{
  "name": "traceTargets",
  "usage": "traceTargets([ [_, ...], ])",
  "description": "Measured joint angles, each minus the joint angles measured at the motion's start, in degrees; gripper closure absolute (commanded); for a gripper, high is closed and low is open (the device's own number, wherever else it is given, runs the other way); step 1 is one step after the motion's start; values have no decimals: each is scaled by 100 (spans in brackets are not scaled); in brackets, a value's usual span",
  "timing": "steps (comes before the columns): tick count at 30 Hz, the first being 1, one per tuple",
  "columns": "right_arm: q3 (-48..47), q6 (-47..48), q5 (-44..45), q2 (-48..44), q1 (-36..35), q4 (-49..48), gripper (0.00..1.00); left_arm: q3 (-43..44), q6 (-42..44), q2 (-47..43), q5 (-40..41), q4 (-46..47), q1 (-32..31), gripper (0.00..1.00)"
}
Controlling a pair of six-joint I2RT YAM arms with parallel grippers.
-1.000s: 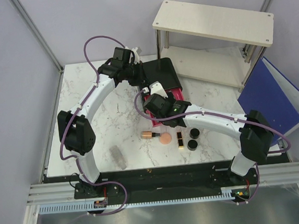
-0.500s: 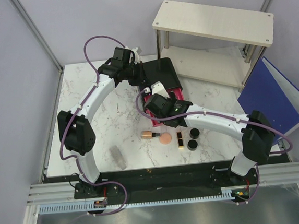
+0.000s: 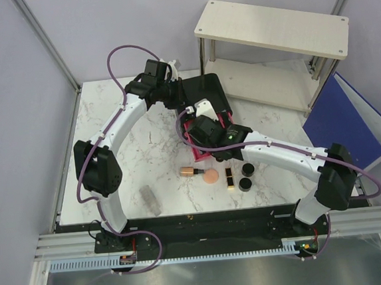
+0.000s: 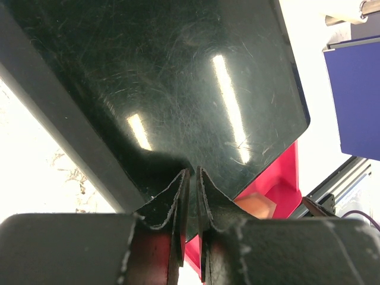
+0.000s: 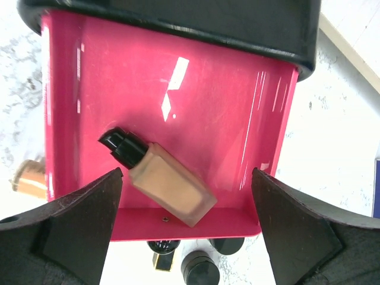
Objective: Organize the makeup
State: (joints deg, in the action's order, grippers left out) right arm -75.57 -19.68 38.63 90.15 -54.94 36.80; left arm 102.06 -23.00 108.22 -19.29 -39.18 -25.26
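The black box (image 3: 203, 91) stands at the table's back, its pink drawer (image 5: 178, 89) pulled open. A tan bottle with a black cap (image 5: 169, 187) lies in the drawer. My right gripper (image 5: 187, 178) hangs open above it, holding nothing. My left gripper (image 4: 193, 178) is shut, its tips against the box's glossy top (image 4: 178, 71). In front of the drawer lie a tan black-capped bottle (image 3: 192, 172), the peach disc (image 3: 210, 177), the black-gold lipstick (image 3: 229, 177) and two black jars (image 3: 247, 169) (image 3: 245, 184). The clear tube (image 3: 149, 199) lies at the near left.
A white two-level shelf (image 3: 271, 29) stands at the back right. A blue bin (image 3: 349, 125) leans at the right edge. The marble table (image 3: 124, 148) ends at a black rail by the arm bases.
My right gripper has risen a little and opened wider over the drawer. The left arm and the loose makeup have not moved.
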Motion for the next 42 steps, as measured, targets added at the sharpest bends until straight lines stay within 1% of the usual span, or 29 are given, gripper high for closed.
traceTargets([
  [5, -258, 201, -166, -133, -122, 76, 2, 72, 0, 50, -26, -50, 0, 81],
  [9, -533, 481, -393, -146, -706, 28, 2, 85, 7, 61, -24, -61, 0, 80],
  [12, -581, 566, -896, -107, -1215, -70, 3, 85, 31, 61, -24, -63, 0, 79],
  [14, -581, 573, -1259, 17, -1364, -144, 2, 85, 50, 59, -22, -66, 0, 78],
  [17, -579, 507, -1825, 343, -1377, -306, 2, 96, 105, 59, -13, -76, 0, 78],
  [22, -684, 387, -2839, 1161, -1346, -568, 2, 114, 175, 52, 24, -127, 0, 77],
  [28, -1530, 286, -3818, 2326, -1349, -704, 2, 149, 254, 46, 94, -205, 0, 77],
  [33, -2083, 181, -4398, 2848, -1349, -787, 2, 175, 308, 35, 164, -293, 0, 77],
  [38, -2387, 101, -4865, 3187, -1351, -863, 2, 177, 352, 15, 232, -326, 0, 77],
  [42, -2411, 31, -5077, 3438, -1360, -892, 7, 177, 382, 9, 260, -341, 0, 77],
])
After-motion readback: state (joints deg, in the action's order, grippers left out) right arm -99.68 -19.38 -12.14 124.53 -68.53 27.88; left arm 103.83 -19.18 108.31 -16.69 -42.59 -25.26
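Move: Back and well to the left of the open right hand, about 16 cm back, 26 cm left and 15 cm down, lies the clear bottle. The boxed foundation, already in the pink drawer, is about 4 cm below this hand, 1 cm ahead and 1 cm left. The loose foundation lies some 6 cm back and 12 left, the powder disc 8 back and 6 left, both 16 below. From the left hand, the clear bottle is roughly 27 cm back, 14 left and 18 down. Leaving the open drawer, the right hand first rises about 4 cm, then sweeps left some 26 cm and back about 15 cm while sinking well below its starting height, towards the clear bottle near the table's front edge. The wrist swings roughly 45 degrees counter-clockwise and tips the fingers steeply down; they stay wide open, straddling the bottle from above without yet closing. ##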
